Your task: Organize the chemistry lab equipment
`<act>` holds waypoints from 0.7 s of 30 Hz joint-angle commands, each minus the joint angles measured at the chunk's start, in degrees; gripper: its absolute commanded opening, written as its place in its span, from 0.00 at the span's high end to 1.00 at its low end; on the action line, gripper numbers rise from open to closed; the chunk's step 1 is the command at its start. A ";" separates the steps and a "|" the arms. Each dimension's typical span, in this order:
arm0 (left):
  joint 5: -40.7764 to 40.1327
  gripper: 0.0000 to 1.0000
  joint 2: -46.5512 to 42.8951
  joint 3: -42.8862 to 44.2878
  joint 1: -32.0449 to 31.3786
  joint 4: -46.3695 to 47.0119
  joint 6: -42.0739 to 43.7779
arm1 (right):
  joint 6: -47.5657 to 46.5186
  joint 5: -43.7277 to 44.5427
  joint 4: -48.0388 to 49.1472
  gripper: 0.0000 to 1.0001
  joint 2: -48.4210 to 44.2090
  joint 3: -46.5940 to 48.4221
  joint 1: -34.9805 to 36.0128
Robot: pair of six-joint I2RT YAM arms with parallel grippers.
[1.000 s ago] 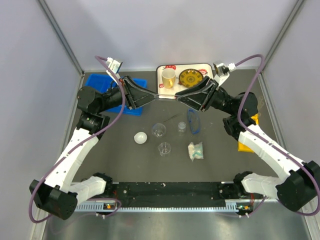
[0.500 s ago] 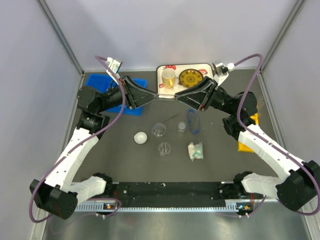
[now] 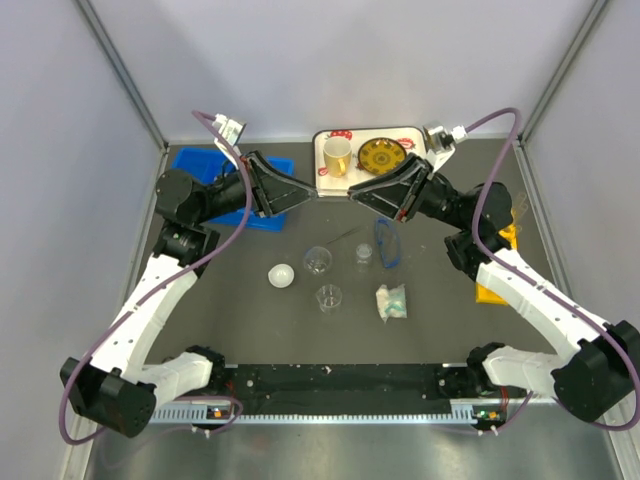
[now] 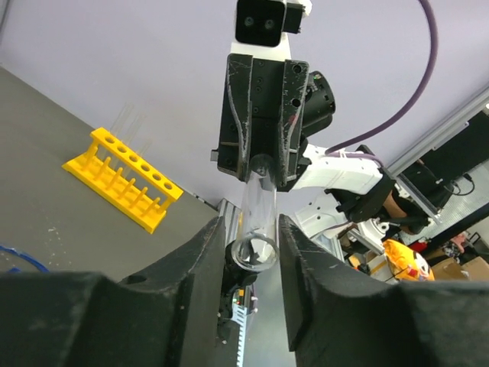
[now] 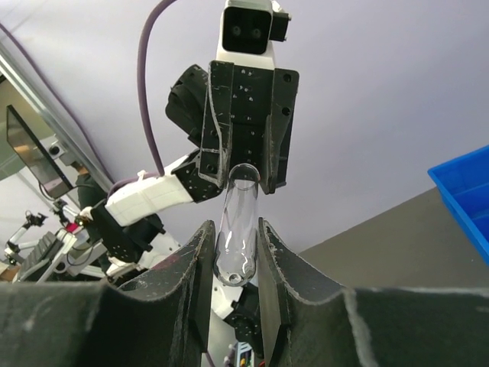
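A clear tube (image 4: 258, 222) (image 5: 239, 229) hangs in the air between my two grippers, above the back of the table. My right gripper (image 5: 233, 229) (image 3: 352, 193) is shut on its rounded end. My left gripper (image 4: 250, 225) (image 3: 310, 193) stands round its open end, with a narrow gap on one side. On the table lie three small beakers (image 3: 318, 260) (image 3: 363, 254) (image 3: 328, 296), the blue-rimmed goggles (image 3: 386, 243), a white dome (image 3: 281, 275) and a white-and-teal packet (image 3: 391, 301).
A white tray (image 3: 420, 135) at the back holds a yellow mug (image 3: 337, 155) and a yellow patterned plate (image 3: 381, 154). A blue bin (image 3: 195, 165) sits at the back left. A yellow tube rack (image 4: 122, 180) (image 3: 497, 290) stands at the right.
My right jaws have closed in on the tube's rounded end. My left jaws have eased slightly apart. Both arms have hardly moved.
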 commanded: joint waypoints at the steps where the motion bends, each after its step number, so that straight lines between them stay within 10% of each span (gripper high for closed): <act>1: 0.89 0.58 1.09 2.58 0.24 -2.64 3.06 | -2.01 -0.44 -0.38 0.86 -0.45 3.05 1.25; 9: 1.77 0.32 0.91 3.55 0.24 -7.39 6.48 | -6.75 0.53 -8.02 0.86 -1.94 4.01 1.16; 21: -16.75 0.30 -6.28 9.44 0.24 -40.43 29.86 | -27.05 7.91 -42.99 0.87 -9.32 11.65 -5.84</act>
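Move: Between the two grippers, high over the table, the test tube's middle lies about 4 cm to the left hand's right, level with it; the right hand already grips the other end. The blue box is some 25 cm ahead of the left hand, 23 cm to its left and 41 cm below. From the right hand, the yellow rack stands about 5 cm ahead, 36 cm right and 40 cm down; the blue glasses lie 12 cm ahead, 12 cm right, 43 cm down. Letting go of its end of the test tube, the left hand spreads its fingers wide, sinks about 2.5 cm and eases forward, then draws leftward off the tube. The right hand keeps its pinch, sinking and edging forward some 2 cm before pulling right, away from the left gripper; both wrists tip their fingertips down and swing them forward, 10 to 15 degrees. ##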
